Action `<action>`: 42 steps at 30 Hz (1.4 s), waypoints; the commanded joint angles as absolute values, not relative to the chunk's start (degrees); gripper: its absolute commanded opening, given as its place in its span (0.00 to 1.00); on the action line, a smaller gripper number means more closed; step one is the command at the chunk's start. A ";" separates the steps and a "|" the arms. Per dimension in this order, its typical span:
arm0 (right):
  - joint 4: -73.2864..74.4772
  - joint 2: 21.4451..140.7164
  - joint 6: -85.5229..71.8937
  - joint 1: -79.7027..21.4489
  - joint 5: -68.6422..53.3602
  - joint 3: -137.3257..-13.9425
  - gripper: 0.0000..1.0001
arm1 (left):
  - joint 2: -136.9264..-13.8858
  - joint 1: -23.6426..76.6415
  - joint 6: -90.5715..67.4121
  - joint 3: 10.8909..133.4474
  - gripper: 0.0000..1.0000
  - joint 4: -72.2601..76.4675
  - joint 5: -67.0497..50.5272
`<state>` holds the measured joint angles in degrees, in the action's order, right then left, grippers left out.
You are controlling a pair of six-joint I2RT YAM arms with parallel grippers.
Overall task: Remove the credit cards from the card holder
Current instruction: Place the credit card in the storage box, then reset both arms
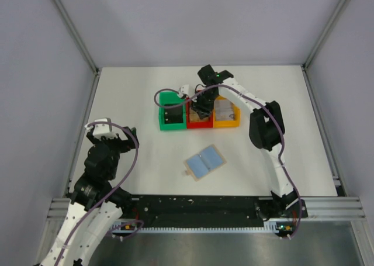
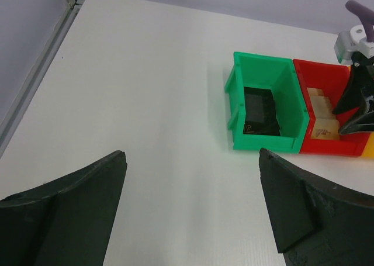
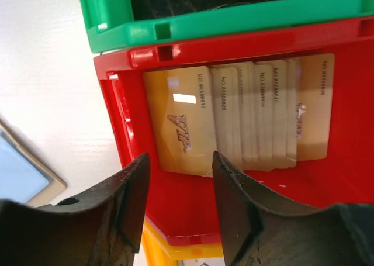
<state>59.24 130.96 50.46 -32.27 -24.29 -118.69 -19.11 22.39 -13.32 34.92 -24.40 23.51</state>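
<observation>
The card holder lies open on the white table, its two light blue panels up; one corner of it shows in the right wrist view. My right gripper hangs over the red bin, open, with nothing between its fingers. Several gold credit cards lie fanned on the bin's floor below it. Black cards lie in the green bin. My left gripper is wide open and empty above bare table at the left.
Three bins stand in a row at mid-table: green, red, orange. Grey walls with metal rails enclose the table on three sides. The right arm's elbow stands right of the bins.
</observation>
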 commanded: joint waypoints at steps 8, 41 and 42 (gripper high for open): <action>48.00 114.45 27.37 -32.96 -20.94 -115.95 0.62 | -18.28 21.71 -12.92 34.19 0.98 -22.06 23.47; 40.33 24.08 -19.61 -23.38 36.73 -52.90 0.99 | 7.28 21.53 -15.91 34.54 0.98 -25.58 37.35; 40.69 23.91 -18.73 -23.29 37.52 -53.61 0.98 | 8.51 21.53 -15.65 34.37 0.98 -25.58 37.53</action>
<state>35.29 24.14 -19.79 -23.51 29.06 -49.50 -0.34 21.78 -16.53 33.98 -25.87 34.87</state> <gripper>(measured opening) 0.985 0.985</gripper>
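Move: The gold card just put in the red box lies at the right fingertips, about 1 cm ahead, 1 cm to their left and 3 cm below. The green box's middle is some 4 cm ahead and 11 cm left of that hand, the yellow box's about 4 cm ahead and 9 cm right. The card holder lies roughly 17 cm back and 1 cm right. From the left hand the card is about 17 cm ahead, 29 cm right and 20 cm lower. The gold card, already let go, is left in the red box as the right hand first lifts out about 12 cm, then swings back and right, dipping before it climbs again to end near 29 cm right, its half-open fingers spreading wide and turning to point forward. Late on, the empty left hand eases back, left and up, about 5 cm each, tipping upward. ##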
